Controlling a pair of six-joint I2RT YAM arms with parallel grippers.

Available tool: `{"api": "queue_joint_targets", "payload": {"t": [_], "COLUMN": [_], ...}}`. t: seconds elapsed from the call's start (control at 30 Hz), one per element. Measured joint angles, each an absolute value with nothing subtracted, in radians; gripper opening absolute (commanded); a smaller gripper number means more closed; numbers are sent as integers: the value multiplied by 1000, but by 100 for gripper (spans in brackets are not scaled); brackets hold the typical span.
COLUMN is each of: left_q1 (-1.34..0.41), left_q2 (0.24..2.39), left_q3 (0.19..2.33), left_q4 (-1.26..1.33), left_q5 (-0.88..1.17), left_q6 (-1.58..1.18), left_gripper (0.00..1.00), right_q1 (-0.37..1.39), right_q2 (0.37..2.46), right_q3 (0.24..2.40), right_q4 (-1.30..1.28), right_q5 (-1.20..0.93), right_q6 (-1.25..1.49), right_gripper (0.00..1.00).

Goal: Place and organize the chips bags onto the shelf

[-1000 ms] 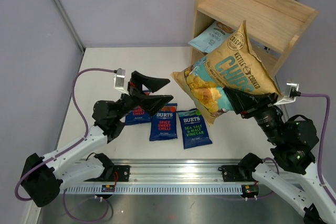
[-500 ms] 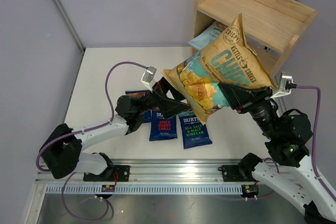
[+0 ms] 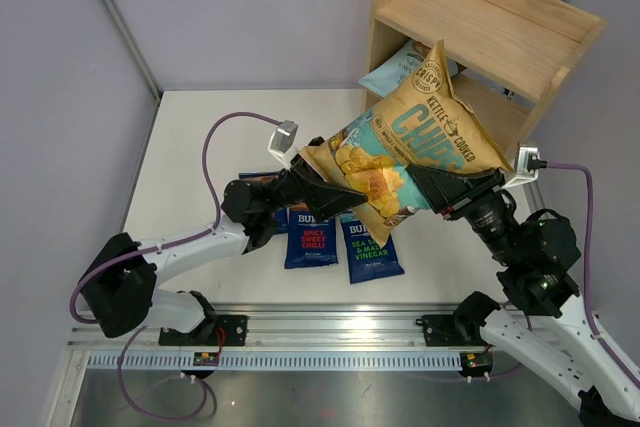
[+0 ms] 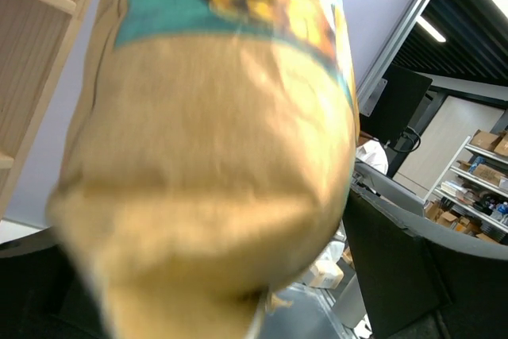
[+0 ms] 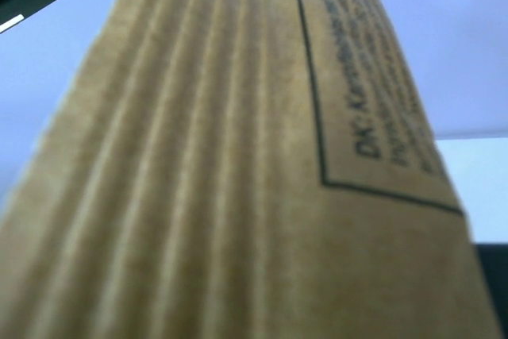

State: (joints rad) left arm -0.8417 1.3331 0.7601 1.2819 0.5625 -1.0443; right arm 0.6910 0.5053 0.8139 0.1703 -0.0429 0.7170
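My right gripper [image 3: 437, 188] is shut on the side of the large yellow-and-teal Kettle bag [image 3: 410, 152] and holds it tilted in the air in front of the shelf [image 3: 500, 27]. The bag fills the right wrist view [image 5: 238, 196] and hides those fingers. My left gripper [image 3: 335, 192] is open, its jaws straddling the bag's lower left end, which fills the left wrist view [image 4: 214, 156]. A pale-blue bag [image 3: 395, 72] lies on the lower shelf. A red-lettered Burts bag [image 3: 310, 237] and a green-lettered one [image 3: 368, 247] lie flat on the table. Another Burts bag [image 3: 262, 215] is mostly hidden under the left arm.
The shelf stands at the back right corner, its wooden side showing in the left wrist view [image 4: 32, 53]. Grey walls enclose the white table [image 3: 200, 147] on the left and back. A metal rail [image 3: 330, 332] with both arm bases runs along the near edge.
My left arm has swung right from the table's left side up to the Kettle bag's lower end. My right arm has shifted the bag slightly left and lower.
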Motion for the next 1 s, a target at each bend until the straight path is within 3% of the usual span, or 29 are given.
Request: {"api": "queue_joint_targets", "payload": {"t": [0.07,0.17,0.23,0.37,0.4,0.47,0.5,1.0], "left_q1": [-847,-852,-857,-862,-862,-862,-862,-864], "left_q2": [1344,1348,1349,1361,1366,1379,1384,1505], "left_q3": [778,779,779,779,779,779,778,710], "left_q4": [1281,1281,1282,1281,1280,1277,1274,1257], "left_q5": [552,537,529,521,518,510,503,276], "left_q6": [-1045,-1045,-1045,-1041,-1045,-1052,-1055,-1133], "left_gripper": [88,69,49,32,31,27,26,18], "right_q1": [691,691,691,691,691,691,691,691], "right_q2": [509,505,500,487,483,471,463,312], "right_q3": [806,803,801,800,801,811,823,1078], "right_q4": [176,181,177,142,126,83,49,-411], "right_q5": [-45,-42,-37,-9,4,46,75,548], "right_q6": [726,730,729,720,720,717,707,480], "right_gripper": [11,12,13,44,62,78,99,99]}}
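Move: The big yellow chips bag hangs in the right gripper, its bottom edge between the open left fingers; its middle lies about 9 cm right of the left hand, 4 cm ahead and 6 cm above. The lower shelf is some 28 cm ahead, 22 cm right and 20 cm below the left hand, the blue chips bag on it about 33 cm ahead, 12 cm right and 15 cm below. From the right hand the yellow bag's middle is roughly 5 cm ahead, 1 cm left and 3 cm up. Close the left fingers on the yellow bag's bottom edge, and only then open the right ones and draw that hand off to the right about 15 cm, turning clockwise. With the left, carry the bag forward and down, some 7 cm each way, and a little right towards the shelf, leaning the fingers forward about 20 degrees. ##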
